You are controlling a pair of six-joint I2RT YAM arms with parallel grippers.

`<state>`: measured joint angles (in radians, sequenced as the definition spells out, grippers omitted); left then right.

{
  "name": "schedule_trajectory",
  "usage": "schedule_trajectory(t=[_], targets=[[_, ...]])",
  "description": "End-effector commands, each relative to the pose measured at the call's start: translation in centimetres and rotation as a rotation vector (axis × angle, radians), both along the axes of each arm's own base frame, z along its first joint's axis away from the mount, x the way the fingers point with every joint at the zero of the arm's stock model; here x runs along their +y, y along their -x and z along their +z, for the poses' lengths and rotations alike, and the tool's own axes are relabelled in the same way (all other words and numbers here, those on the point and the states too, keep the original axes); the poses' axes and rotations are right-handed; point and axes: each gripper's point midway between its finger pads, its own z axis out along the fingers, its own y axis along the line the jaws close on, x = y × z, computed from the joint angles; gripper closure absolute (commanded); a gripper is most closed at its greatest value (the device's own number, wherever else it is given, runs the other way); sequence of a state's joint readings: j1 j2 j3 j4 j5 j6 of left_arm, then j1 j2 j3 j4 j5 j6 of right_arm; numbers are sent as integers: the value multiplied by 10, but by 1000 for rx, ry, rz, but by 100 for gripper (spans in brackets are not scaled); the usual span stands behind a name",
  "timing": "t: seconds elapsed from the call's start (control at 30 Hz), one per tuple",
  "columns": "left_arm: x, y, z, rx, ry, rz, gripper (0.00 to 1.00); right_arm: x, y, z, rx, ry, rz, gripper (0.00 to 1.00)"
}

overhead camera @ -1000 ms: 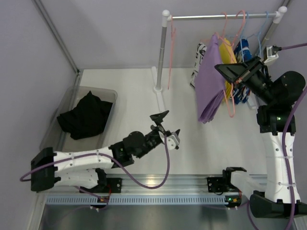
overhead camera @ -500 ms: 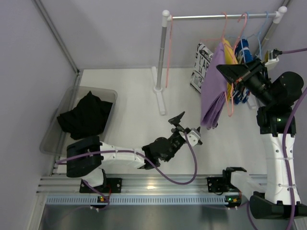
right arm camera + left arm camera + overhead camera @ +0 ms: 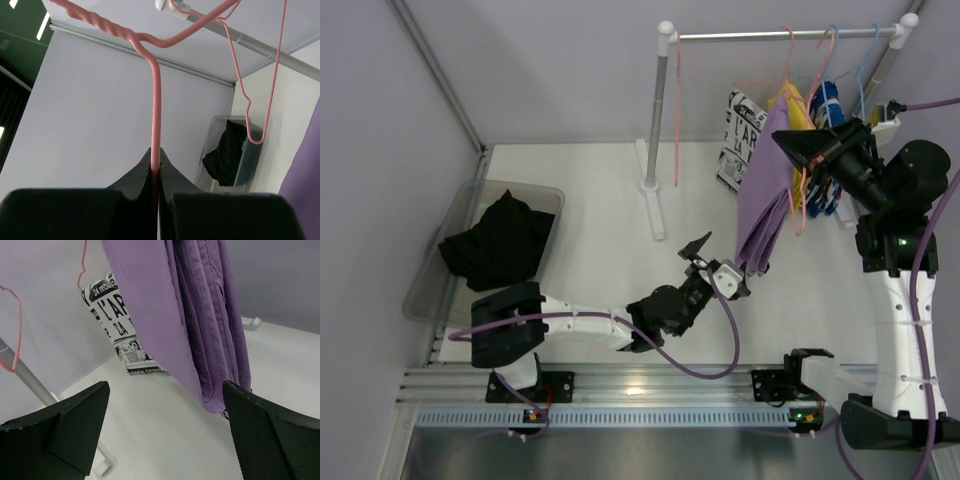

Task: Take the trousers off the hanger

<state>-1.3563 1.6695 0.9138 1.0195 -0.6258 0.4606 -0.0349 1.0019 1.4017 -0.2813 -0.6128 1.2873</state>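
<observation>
The lilac trousers (image 3: 763,190) hang folded over a pink hanger (image 3: 802,212) at the right end of the rail. My right gripper (image 3: 802,150) is shut on that hanger's wire stem (image 3: 156,110), which stands pinched between the jaws (image 3: 155,167). My left gripper (image 3: 713,258) is open, just below and left of the trousers' lower end. In the left wrist view the lilac cloth (image 3: 200,315) hangs close ahead, its bottom edge by the right finger, with nothing between the fingers (image 3: 165,390). The black trousers (image 3: 500,240) lie in the bin, also seen in the right wrist view (image 3: 227,150).
The clothes rail (image 3: 780,35) stands on a white post (image 3: 658,120) with an empty pink hanger (image 3: 676,110) near its left end. A black-and-white printed garment (image 3: 738,130), a yellow one (image 3: 793,105) and blue hangers (image 3: 828,100) crowd behind the lilac cloth. The clear bin (image 3: 552,195) sits at the left.
My left arm has moved a little to the right, to just under the lilac trousers, still open. The right gripper and hanger shifted only slightly.
</observation>
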Motion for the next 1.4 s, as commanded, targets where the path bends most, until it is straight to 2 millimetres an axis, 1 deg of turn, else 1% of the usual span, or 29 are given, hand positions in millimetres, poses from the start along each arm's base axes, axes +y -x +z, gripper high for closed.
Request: schedule_trajectory(t=[0.0,0.03,0.13,0.2,0.3,0.4,0.47,0.57,0.6,0.67,0.7,0.73,0.87,0.93,1.07,1.13,1.17,1.23,1.3,1.37], targets=[[2,1,8,39,68,8,1,-1,25,62,-212,-3,-10,100],[5,1,0,56,57,13,1,-1,26,64,-217,-4,-9,100],[13,-2,-16,86,25,50,1,0,30,73,-230,-11,-6,100],[19,-11,-24,118,16,90,1,0,33,76,-235,-11,-6,100],[19,-13,-29,132,4,92,1,0,37,80,-233,-14,-8,100],[16,-15,-26,120,14,90,1,-1,39,84,-233,-19,-10,100],[13,-22,-23,121,28,100,1,-1,42,85,-236,-21,-13,100],[5,-25,-6,94,69,93,1,-1,43,83,-229,-22,-14,100],[2,-25,2,79,84,87,1,-1,43,82,-226,-22,-14,100],[-8,-25,14,65,109,61,1,-1,41,79,-214,-27,-13,100],[-9,-25,11,69,104,61,1,-1,40,79,-214,-27,-13,100],[-14,-25,14,67,110,49,1,-1,39,79,-209,-32,-12,100],[-24,-22,7,83,101,15,1,-1,38,77,-206,-35,-9,100],[-27,-22,0,98,87,7,1,0,38,76,-202,-36,-8,100],[-31,-19,-6,111,72,-7,1,0,37,73,-194,-43,-1,100],[-32,-20,-14,131,52,-1,1,1,35,75,-194,-49,2,100],[-32,-21,-14,140,51,10,1,1,35,76,-195,-51,5,100],[-34,-23,-25,167,33,23,1,1,35,80,-205,-54,6,100],[-33,-25,-27,168,32,42,1,1,37,84,-213,-55,6,100],[-32,-28,-19,153,49,57,1,1,39,84,-214,-51,7,100]])
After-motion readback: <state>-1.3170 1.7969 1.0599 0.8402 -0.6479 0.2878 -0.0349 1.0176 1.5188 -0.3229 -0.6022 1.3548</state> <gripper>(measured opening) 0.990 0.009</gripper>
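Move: Just beyond the open left fingers hangs the lower end of the purple trousers, about 3 cm ahead, 6 cm to the right and 2 cm above the left hand; the printed trousers hang some 20 cm ahead and 8 cm right. The right hand grips the purple trousers' pink hanger; their lower end is roughly 21 cm below it, 5 cm nearer and 2 cm left, and the yellow trousers hang about 12 cm ahead, 8 cm right and 20 cm lower. Working in towards the hem of the purple trousers, the left hand dips about 4 cm while edging forward and slightly left, rises a little, then shifts some 4 cm right and sinks again, tipping down nearly 10 degrees with fingers still wide open. The right hand keeps its pinch on the pink hanger, lifts it about 4 cm with a slight draw back, then holds. ##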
